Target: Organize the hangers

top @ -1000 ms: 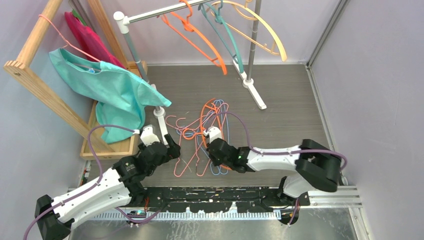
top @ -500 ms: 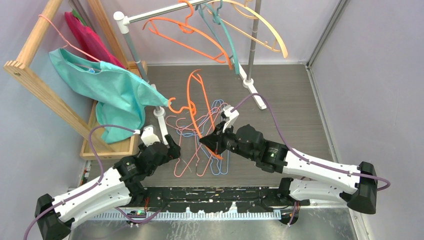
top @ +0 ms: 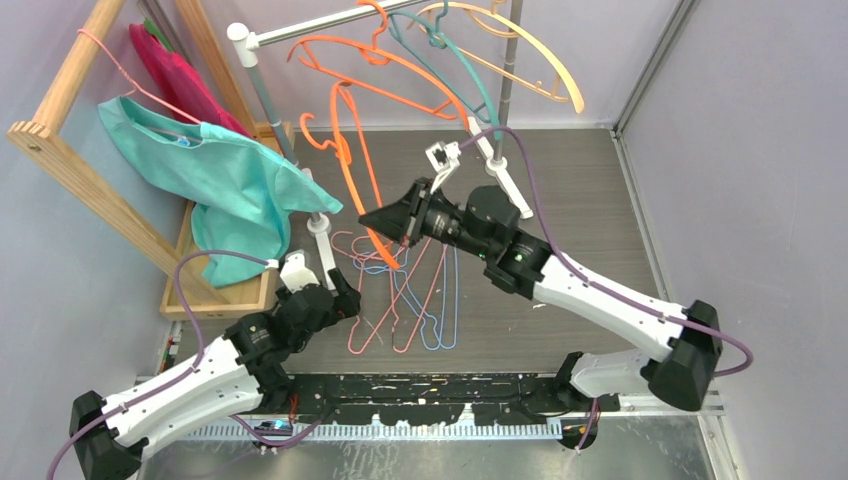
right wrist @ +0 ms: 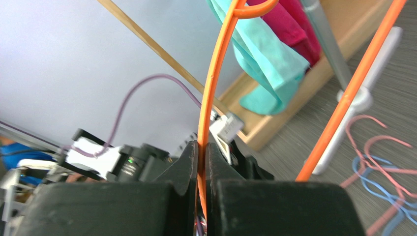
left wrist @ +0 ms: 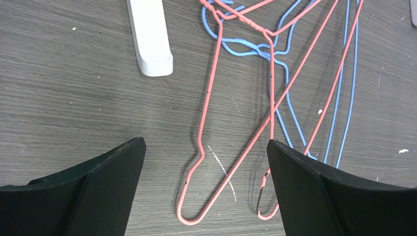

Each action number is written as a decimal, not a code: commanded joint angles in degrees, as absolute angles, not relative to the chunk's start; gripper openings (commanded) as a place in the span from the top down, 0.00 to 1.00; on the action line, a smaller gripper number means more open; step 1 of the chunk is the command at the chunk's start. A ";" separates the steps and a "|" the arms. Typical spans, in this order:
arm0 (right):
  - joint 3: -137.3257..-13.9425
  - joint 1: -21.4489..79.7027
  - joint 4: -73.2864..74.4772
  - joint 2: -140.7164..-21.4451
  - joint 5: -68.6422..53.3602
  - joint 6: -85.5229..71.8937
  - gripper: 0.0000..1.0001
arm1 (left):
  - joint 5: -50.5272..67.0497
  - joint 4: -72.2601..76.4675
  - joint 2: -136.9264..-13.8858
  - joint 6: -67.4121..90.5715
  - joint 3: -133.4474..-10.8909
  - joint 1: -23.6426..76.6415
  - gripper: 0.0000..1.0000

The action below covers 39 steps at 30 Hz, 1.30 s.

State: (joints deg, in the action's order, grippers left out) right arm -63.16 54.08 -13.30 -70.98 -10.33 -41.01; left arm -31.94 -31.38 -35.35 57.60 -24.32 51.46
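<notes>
My right gripper is shut on the thin bar of an orange plastic hanger and holds it in the air, hook up and to the left. In the right wrist view the orange hanger runs up from between the closed jaws of the right gripper. Pink and light-blue wire hangers lie tangled on the floor. My left gripper stands open above a pink wire hanger and a blue one. On the silver rail hang an orange hanger, a teal one and a cream one.
A wooden rack at the left carries a teal shirt on a pink wire hanger and a magenta garment. The rail's white feet and near post stand on the floor. Pale lavender walls close the back and right.
The right arm has lifted the orange hanger out of the floor pile, up and toward the back left. The hangers on the rail have swung. The left arm has not moved.
</notes>
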 commanded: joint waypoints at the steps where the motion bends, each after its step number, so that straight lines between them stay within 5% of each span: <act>1: -69.84 51.24 -24.46 -75.68 -21.65 -50.39 0.99 | -33.81 -31.60 -34.42 56.73 -27.41 51.24 0.02; 15: -77.51 45.97 -34.07 -82.67 -28.10 -58.77 0.99 | -34.97 -31.93 -33.13 56.69 -26.70 51.29 0.02; 39: -91.45 42.00 -32.50 -95.69 -16.77 -54.62 0.99 | -36.96 -36.26 -30.57 55.72 -28.25 51.25 0.02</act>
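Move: My right hand already holds the orange hanger by one arm. The bare stretch of rail its hook is meant for lies about 17 cm ahead, 5 cm left and some 22 cm above this hand. The hanging orange hanger is about 19 cm ahead, 4 cm right and 12 cm up; the teal hanger about 21 cm ahead and 10 cm right, equally high. From my left hand, that rail stretch is roughly 19 cm ahead, 1 cm right and 50 cm up. With my right fingers still shut on the orange hanger's arm, I carry it forward towards the rail, about 12 cm in all, drifting slightly left. I climb some 10 cm first, then sink about 2 cm over the last stretch forward to bring the hook over the rail, left of the hanging hangers. My fingertips tip up about 15 degrees on the way. ##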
